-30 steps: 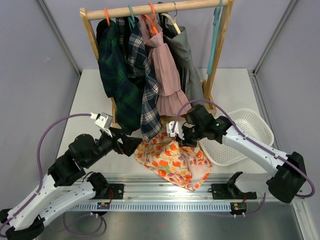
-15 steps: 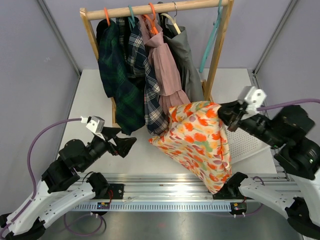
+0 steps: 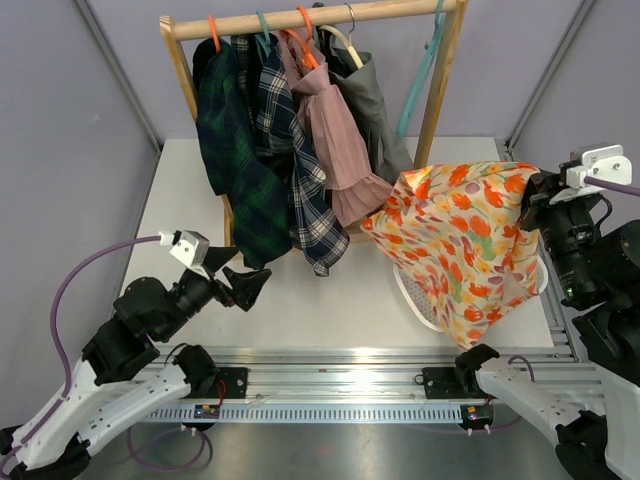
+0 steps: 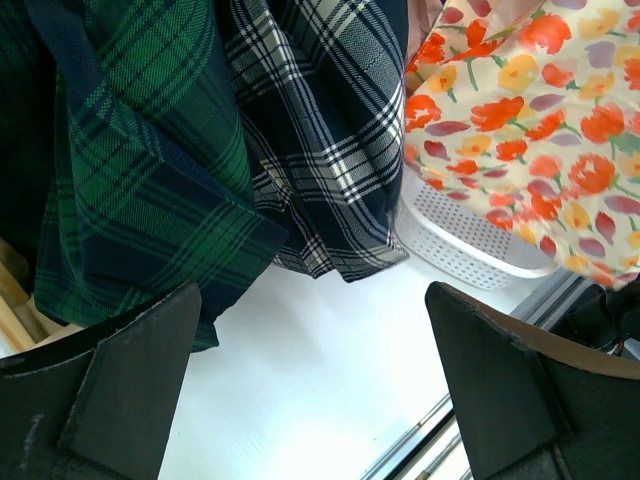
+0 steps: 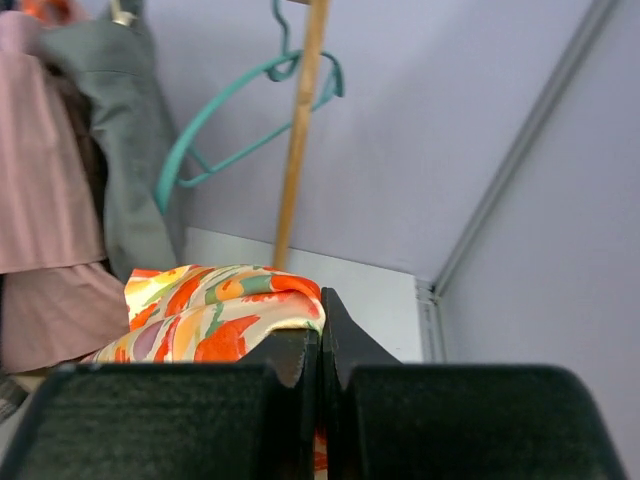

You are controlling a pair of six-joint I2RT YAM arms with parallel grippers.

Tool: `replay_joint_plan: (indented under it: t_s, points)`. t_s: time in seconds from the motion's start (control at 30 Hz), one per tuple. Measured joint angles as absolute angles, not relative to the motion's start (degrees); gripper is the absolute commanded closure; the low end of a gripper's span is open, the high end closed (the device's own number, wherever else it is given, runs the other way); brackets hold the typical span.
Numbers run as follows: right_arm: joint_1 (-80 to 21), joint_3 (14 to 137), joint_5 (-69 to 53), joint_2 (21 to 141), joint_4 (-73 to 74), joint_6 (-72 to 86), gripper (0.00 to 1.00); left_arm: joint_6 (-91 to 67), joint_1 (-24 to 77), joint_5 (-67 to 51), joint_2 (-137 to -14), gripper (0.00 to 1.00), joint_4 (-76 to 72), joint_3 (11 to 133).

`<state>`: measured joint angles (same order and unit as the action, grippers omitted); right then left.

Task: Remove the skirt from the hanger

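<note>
The floral orange skirt (image 3: pixel 465 240) hangs in the air at the right, off any hanger, draped down over the white basket (image 3: pixel 415 295). My right gripper (image 3: pixel 535 200) is shut on its top edge; the right wrist view shows the skirt (image 5: pixel 220 310) pinched between the closed jaws of the right gripper (image 5: pixel 322 330). An empty teal hanger (image 3: pixel 425 70) dangles at the rail's right end, and that teal hanger (image 5: pixel 240 130) also shows in the right wrist view. My left gripper (image 3: pixel 245 280) stands open and empty, low near the plaid hems, with the skirt (image 4: pixel 530 120) at its upper right.
A wooden rack (image 3: pixel 300 18) carries a green plaid garment (image 3: pixel 235 150), a navy plaid one (image 3: pixel 290 170), a pink one (image 3: pixel 335 150) and a grey one (image 3: pixel 370 100). The basket (image 4: pixel 470 250) sits on the white table at the right. Grey walls surround the table.
My right arm has lifted the skirt off the table and carried it up and right, over the basket. The left gripper has drawn back slightly left, still open.
</note>
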<state>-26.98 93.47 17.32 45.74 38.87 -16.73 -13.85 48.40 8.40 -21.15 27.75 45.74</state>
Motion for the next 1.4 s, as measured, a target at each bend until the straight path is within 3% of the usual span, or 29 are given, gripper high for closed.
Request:
replay_joint_plan:
  t_s: [0.37, 0.7, 1.03, 1.4]
  points:
    - [-25.4, 84.8, 27.2, 44.1, 40.1, -22.3, 1.0, -13.3, 48.4, 8.4, -21.7, 0.01, 27.3, 46.1]
    - [-25.3, 79.0, 10.9, 41.8, 51.0, -32.4, 1.0, -13.3, 48.4, 8.0, -19.6, 0.01, 27.4, 46.1]
    - [-23.8, 73.9, -5.5, 54.3, 65.9, -37.4, 1.0, -13.5, 48.4, 6.6, -19.3, 0.01, 27.4, 46.1]
    - [14.7, 75.1, -13.0, 76.2, 62.5, -30.5, 1.0, -15.3, 48.4, 5.6, -17.6, 0.01, 27.3, 45.2]
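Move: Almost straight beneath the right hand, which already holds the skirt pinched high up, is the white basket: its middle is roughly 40 cm below, 3 cm to the right and 1 cm ahead. The teal hanger hangs some 25 cm ahead and 13 cm left, near the hand's height; the grey garment hangs about 12 cm ahead, 20 cm left and 15 cm lower. From the left hand, the basket is around 12 cm ahead, 50 cm right and 20 cm down. Sinking about 34 cm in all, the right hand lowers the skirt into the basket with its fingers still shut on the cloth. On the way down it sways a little right, then back left, and finally sweeps right by some 14 cm and forward; the wrist tips the fingers from forward to steeply down, near 70 degrees. ##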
